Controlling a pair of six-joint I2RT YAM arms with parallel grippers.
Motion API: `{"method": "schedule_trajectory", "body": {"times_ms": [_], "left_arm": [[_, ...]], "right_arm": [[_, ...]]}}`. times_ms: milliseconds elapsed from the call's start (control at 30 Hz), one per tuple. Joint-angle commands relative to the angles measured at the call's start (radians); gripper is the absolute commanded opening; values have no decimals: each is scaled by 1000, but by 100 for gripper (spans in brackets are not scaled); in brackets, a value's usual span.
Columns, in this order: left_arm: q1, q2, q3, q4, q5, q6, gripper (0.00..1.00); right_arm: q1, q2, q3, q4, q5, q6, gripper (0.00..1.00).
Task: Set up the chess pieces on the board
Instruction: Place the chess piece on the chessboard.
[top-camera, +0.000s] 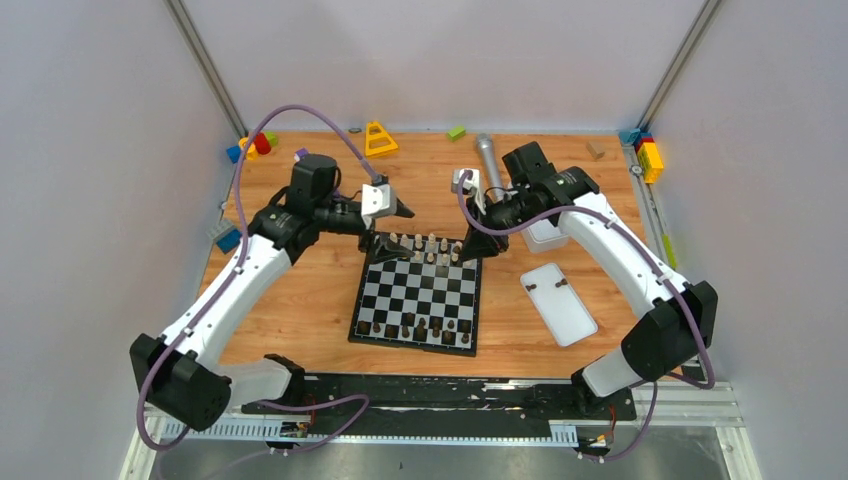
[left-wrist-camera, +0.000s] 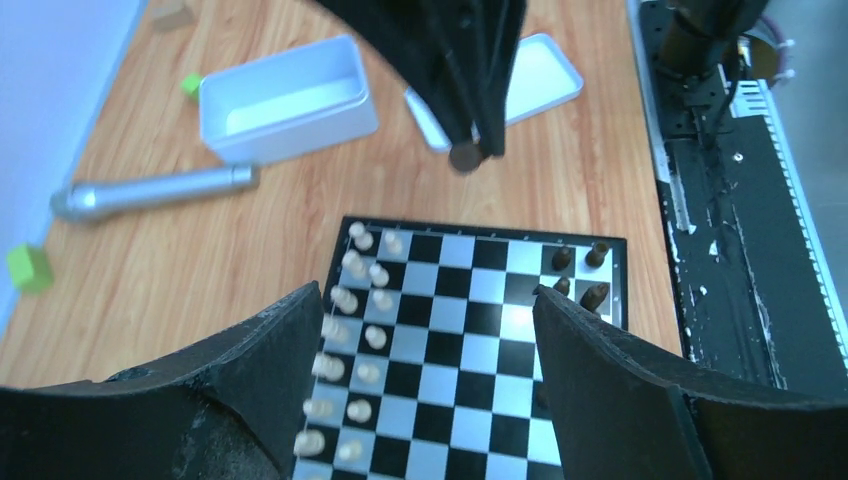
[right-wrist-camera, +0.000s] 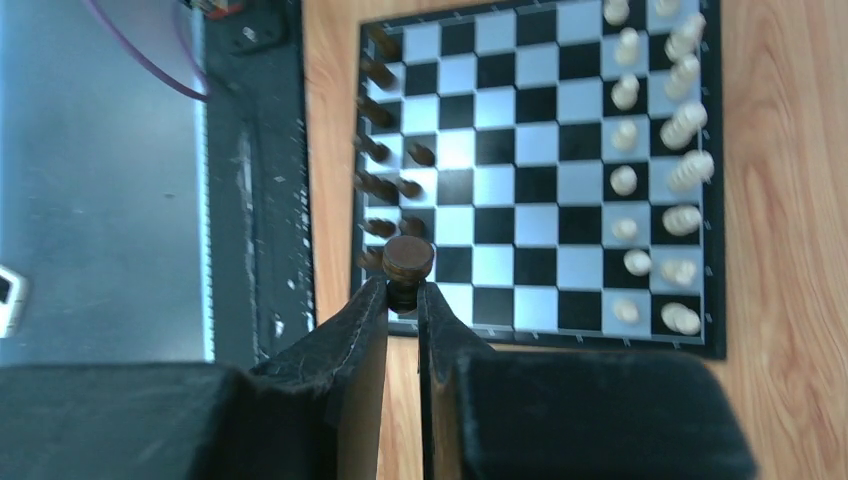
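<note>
The checkered board (top-camera: 418, 292) lies mid-table. Cream pieces (top-camera: 425, 247) fill its far two rows. Dark brown pieces (top-camera: 420, 327) stand along its near rows. My right gripper (top-camera: 487, 238) hovers over the board's far right corner, shut on a dark brown piece (right-wrist-camera: 407, 262), base outward; the piece also shows in the left wrist view (left-wrist-camera: 465, 157). My left gripper (top-camera: 378, 241) is open and empty over the board's far left corner, its fingers (left-wrist-camera: 280, 350) wide apart above the cream rows (left-wrist-camera: 360, 330). Two dark pieces (top-camera: 546, 284) lie in the flat white tray (top-camera: 560, 304).
A deeper white tray (left-wrist-camera: 285, 100) and a silver cylinder (left-wrist-camera: 150, 190) lie beyond the board. Colourful toy blocks (top-camera: 378, 138) are scattered along the back edge and side rails. A black rail (top-camera: 440, 390) runs along the near edge.
</note>
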Motion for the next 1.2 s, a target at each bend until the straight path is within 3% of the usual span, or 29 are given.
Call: {"method": "schedule_trajectory", "body": {"times_ms": [0,500,967,1167], "left_arm": [[-107,55,86,11,15,87,83],[-277,180,206,-121,6,274,62],[-310,202,220,-180,-13,327,45],[-313,202,228,-169,-19,315,44]], "right_arm": [[15,52,108,-68,-219,11,9],[39,42,116,-76,-280,43,10],[39,42,102,-76,-259,49,9],[40,50,97,-77,-257,47,10]]}}
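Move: The dark chess piece, held in the right gripper's fingertips, is roughly 12 cm to the left hand's right, 2 cm back and 5 cm below. From that hand the rows of light pieces are about 8 cm ahead, 3 cm right and 26 cm down; the row of dark pieces is some 11 cm back, 2 cm right and as far down. For the right hand, the open left gripper waits about 11 cm left, 2 cm ahead and 5 cm up. Bring the left gripper about 8 cm to the right and 5 cm back, easing down slightly late on, turning it some 20 degrees clockwise while its fingers close to about half open around the dark piece. Keep the piece pinched in the right gripper and carry it a few centimetres up, back and left to meet the left fingers, tipping the right fingertips up a little, then hold there. ##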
